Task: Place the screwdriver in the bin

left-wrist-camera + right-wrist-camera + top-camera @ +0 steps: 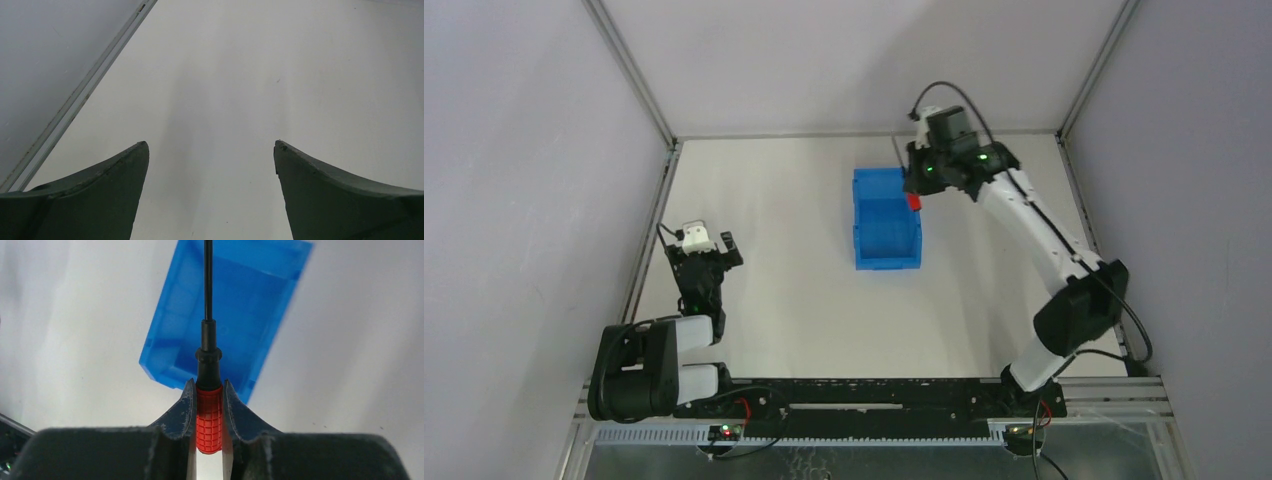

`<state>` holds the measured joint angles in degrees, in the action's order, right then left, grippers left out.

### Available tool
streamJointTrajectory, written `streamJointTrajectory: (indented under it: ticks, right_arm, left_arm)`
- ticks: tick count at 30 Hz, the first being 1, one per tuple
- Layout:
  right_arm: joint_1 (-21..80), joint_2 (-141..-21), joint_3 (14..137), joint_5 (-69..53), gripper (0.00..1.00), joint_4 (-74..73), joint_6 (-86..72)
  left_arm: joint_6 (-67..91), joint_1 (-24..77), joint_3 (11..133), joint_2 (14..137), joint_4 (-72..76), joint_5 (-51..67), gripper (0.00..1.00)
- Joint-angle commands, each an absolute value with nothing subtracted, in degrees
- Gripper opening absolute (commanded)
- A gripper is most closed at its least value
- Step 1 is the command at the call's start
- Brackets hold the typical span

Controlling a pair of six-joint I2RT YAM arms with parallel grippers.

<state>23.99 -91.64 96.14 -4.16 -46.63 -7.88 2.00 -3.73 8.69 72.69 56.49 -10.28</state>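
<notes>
My right gripper (208, 390) is shut on the screwdriver (208, 420), both jaws pressed against its ribbed red handle while the black collar and thin dark shaft point away over the bin (250, 305). From above, the right gripper (913, 192) hangs in the air at the far right corner of the bright blue bin (874, 218), with the red handle (914, 202) showing just below it. Over at the left side of the table my left gripper (712, 243) stands open; its two dark fingers (115, 185) frame only bare table.
White walls with metal corner rails (639, 75) close the table in on the left, back and right. A black rail with cables (874, 395) runs along the near edge by the arm bases.
</notes>
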Motion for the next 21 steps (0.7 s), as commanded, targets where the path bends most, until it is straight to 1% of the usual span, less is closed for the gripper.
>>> streamJointTrajectory:
  ticks: [1,7,10,11,13,17,21]
  right_arm:
    - [28.8,-98.7,97.8,-1.1,0.11,-43.1,-4.8]
    - [31.2,-106.6,95.6,3.2,0.12,-38.4,-5.1]
    - [32.1,-109.0,92.4,5.7,0.18,-32.3,-3.7]
    - [32.3,-109.8,91.5,6.4,0.2,-30.9,-3.4]
    - [32.5,-111.1,90.8,7.2,0.29,-29.2,-3.4]
    - [32.8,-112.5,90.5,6.9,0.49,-28.7,-4.1]
    - [33.1,-111.0,90.4,7.0,0.6,-28.9,-5.0]
  left_arm:
    - [1.7,-3.6,11.0,72.1,60.4,-10.2,1.0]
    - [1.7,-3.6,11.0,72.0,60.4,-10.1,1.0]
    - [1.7,-3.6,11.0,72.1,60.4,-10.1,1.0]
    - [1.7,-3.6,11.0,72.0,60.4,-10.2,1.0]
    - [1.7,-3.6,11.0,72.1,60.4,-10.2,1.0]
    - [1.7,-3.6,11.0,72.1,60.4,-10.1,1.0]
    - [1.7,-3.6,11.0,72.1,60.4,-10.1,1.0]
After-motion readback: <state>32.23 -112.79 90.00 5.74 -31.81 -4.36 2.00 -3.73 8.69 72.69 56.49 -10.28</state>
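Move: I still hold the screwdriver by its red handle in my right hand, the shaft running forward and a little left, its middle about 4 cm ahead, 2 cm left and 1 cm up. The middle of the blue bin lies roughly 5 cm ahead of my right hand, 5 cm to its left and 21 cm below. From my idle left hand the bin is some 9 cm ahead, 49 cm to the right and about 5 cm lower. I lower my right hand about 17 cm into the bin, swinging left some 5 cm early in the descent and easing a few centimetres forward, while my wrist rolls roughly 15 degrees, its left side dipping. Near the bottom, as the descent slows, I open my fingers to a bit over half and let go of the screwdriver's handle. ##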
